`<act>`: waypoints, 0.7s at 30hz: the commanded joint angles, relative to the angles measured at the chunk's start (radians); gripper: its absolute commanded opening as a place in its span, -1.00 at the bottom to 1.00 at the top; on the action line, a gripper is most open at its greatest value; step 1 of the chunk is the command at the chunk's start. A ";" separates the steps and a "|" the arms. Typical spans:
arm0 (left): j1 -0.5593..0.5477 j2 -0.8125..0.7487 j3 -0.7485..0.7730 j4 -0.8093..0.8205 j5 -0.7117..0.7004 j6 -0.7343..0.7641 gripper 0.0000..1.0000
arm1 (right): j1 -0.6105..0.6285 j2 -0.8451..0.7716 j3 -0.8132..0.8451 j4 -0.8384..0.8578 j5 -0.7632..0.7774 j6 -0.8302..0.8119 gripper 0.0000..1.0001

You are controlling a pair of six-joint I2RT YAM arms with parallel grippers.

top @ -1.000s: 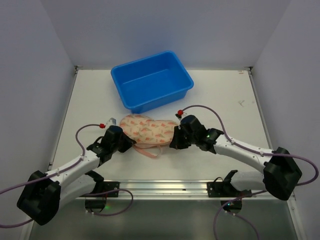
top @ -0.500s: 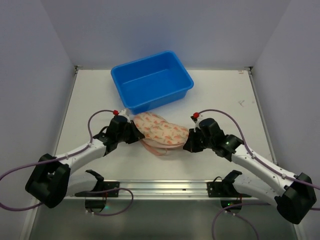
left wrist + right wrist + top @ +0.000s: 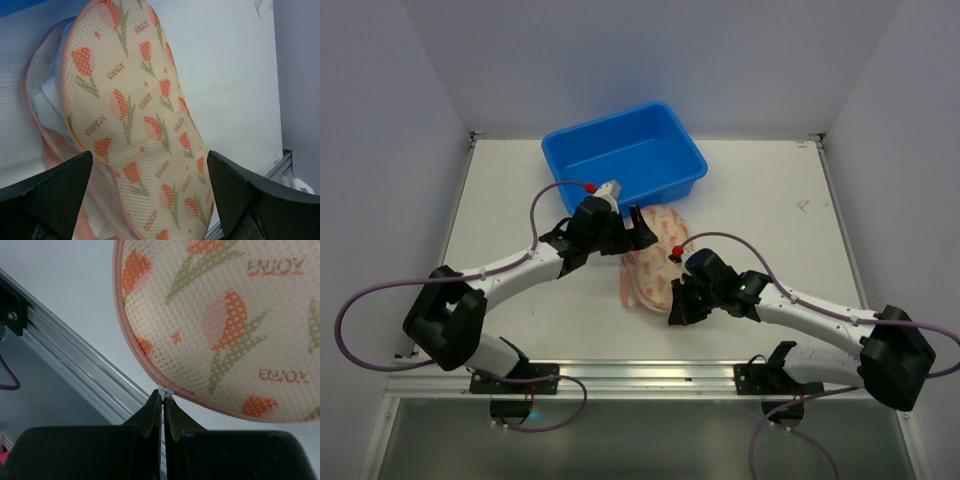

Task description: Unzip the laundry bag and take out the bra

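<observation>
The laundry bag (image 3: 655,262), a cream mesh pouch with orange flowers, lies front to back on the table below the blue bin. My left gripper (image 3: 642,228) is open over the bag's far end. In the left wrist view the floral bag (image 3: 145,115) runs between the spread fingers (image 3: 55,192), which do not close on it. The pink-edged seam gapes on the left, and pale fabric, the bra (image 3: 46,100), shows inside. My right gripper (image 3: 677,303) is at the bag's near end. Its fingers (image 3: 152,412) are shut on the white zipper pull (image 3: 165,391) under the bag (image 3: 225,315).
The blue bin (image 3: 672,186) stands just behind the bag and holds nothing. An aluminium rail (image 3: 650,375) runs along the table's front edge, close below the right gripper, and shows as the rail (image 3: 75,365) in the right wrist view. White walls close in both sides.
My left gripper has let go of the bag, opened wide and moved back towards the bin. The bag has swung from crosswise to lengthwise. The right gripper has moved towards the front with the zipper pull.
</observation>
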 commanded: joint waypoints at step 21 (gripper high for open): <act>-0.159 -0.177 -0.286 0.098 -0.066 -0.318 0.29 | 0.032 0.214 0.162 0.107 -0.057 0.029 -1.00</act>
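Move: The near-left rim of the laundry bag, already unzipped, lies about 11 cm back from the open left hand, 3 cm to its right and 5 cm lower; it is some 5 cm ahead and 5 cm left of the shut right fingers, about level with them. From the left hand, the bag's pink strap hangs around 9 cm back, 3 cm left and 8 cm below. The blue bin's middle is roughly 14 cm ahead, 4 cm left and 7 cm lower. The bag's near end is what both hands work on: the right fingers keep their pinch on its rim and draw it about 4 cm left. The left hand comes back about 10 cm in an arc, swinging out left first, then in again and down 5 cm, tipping some 15 degrees further down and closing by a third as its fingers come around the rim. ##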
